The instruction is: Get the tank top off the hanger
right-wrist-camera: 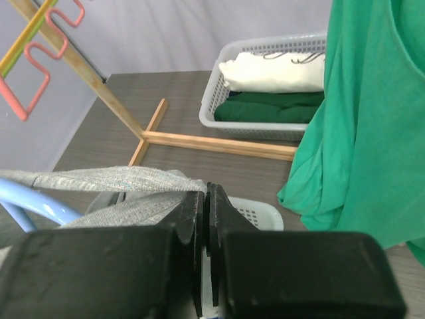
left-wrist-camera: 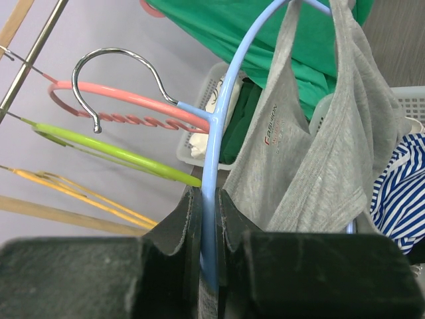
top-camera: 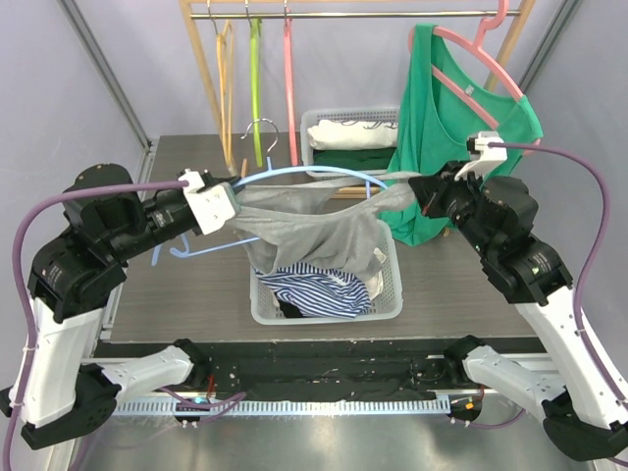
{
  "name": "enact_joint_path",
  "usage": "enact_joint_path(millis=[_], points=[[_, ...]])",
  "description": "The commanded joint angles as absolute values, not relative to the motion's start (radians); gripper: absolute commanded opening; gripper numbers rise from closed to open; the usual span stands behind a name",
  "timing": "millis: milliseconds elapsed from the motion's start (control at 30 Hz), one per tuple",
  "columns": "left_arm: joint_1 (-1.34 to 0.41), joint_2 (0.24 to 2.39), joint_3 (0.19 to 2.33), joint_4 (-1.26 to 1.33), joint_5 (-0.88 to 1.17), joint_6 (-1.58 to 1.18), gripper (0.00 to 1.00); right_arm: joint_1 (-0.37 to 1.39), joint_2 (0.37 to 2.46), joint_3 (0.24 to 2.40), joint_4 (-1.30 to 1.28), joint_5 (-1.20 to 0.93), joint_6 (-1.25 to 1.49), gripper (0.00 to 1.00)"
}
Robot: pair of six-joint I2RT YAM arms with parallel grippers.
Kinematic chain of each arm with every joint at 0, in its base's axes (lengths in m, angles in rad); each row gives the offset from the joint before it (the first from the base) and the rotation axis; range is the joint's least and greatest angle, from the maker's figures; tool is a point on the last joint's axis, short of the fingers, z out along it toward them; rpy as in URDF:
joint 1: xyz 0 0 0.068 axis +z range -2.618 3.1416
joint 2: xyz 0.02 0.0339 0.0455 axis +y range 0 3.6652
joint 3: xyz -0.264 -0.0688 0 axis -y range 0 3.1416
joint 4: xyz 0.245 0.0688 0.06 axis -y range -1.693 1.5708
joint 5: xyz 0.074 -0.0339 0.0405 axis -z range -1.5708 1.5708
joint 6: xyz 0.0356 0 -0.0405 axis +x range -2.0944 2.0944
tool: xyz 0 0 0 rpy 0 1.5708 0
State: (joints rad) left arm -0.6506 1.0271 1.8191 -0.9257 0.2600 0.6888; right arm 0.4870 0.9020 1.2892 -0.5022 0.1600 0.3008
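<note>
The grey tank top [top-camera: 314, 221] hangs on a light blue hanger [top-camera: 294, 173] held sideways above the front basket [top-camera: 392, 294]. My left gripper [top-camera: 235, 201] is shut on the hanger's blue arm [left-wrist-camera: 216, 133], which runs straight between its jaws [left-wrist-camera: 209, 199]. The grey cloth [left-wrist-camera: 299, 166] drapes just right of that grip. My right gripper [top-camera: 424, 188] is shut on a strap of the tank top [right-wrist-camera: 106, 179], pulled taut to the right. In the right wrist view its jaws [right-wrist-camera: 206, 193] are pressed together, with the strap ending at their tip. The hanger's end [right-wrist-camera: 33, 199] shows at lower left.
A striped garment [top-camera: 314, 285] lies in the front basket. A green top [top-camera: 442, 128] hangs on a pink hanger from the rail, close behind my right gripper. The back basket [top-camera: 312, 123] holds folded clothes. Pink [top-camera: 290, 88], green [top-camera: 256, 88] and yellow [top-camera: 224, 78] hangers hang empty.
</note>
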Motion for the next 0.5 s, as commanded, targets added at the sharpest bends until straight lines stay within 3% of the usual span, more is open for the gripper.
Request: enact_joint_path(millis=[0,267,467], points=[[-0.649,1.018,1.864,-0.831,0.255,0.695,0.05,0.465,0.876,1.221,-0.535,0.157,0.324,0.01],[-0.656,1.114,1.934,-0.772,0.267,0.704,0.03,0.465,0.836,1.154,-0.554,-0.024,0.33,0.01],[-0.675,1.124,1.888,-0.75,0.215,0.805,0.03,0.466,0.784,1.221,-0.65,-0.005,0.278,0.01]])
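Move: The right hand pinches the grey tank top's shoulder strap, with the blue hanger's right end about 5 cm to its left and level with it. The green top hangs some 18 cm ahead and 10 cm to the right; the striped top in the basket is about 10 cm back, 19 cm left and 35 cm below. From the left hand, gripping the hanger, that end lies about 25 cm right, 8 cm ahead and slightly lower. Right hand, still pinching the strap, sinks about 6 cm and draws back while left carries the hanger forward-right. ##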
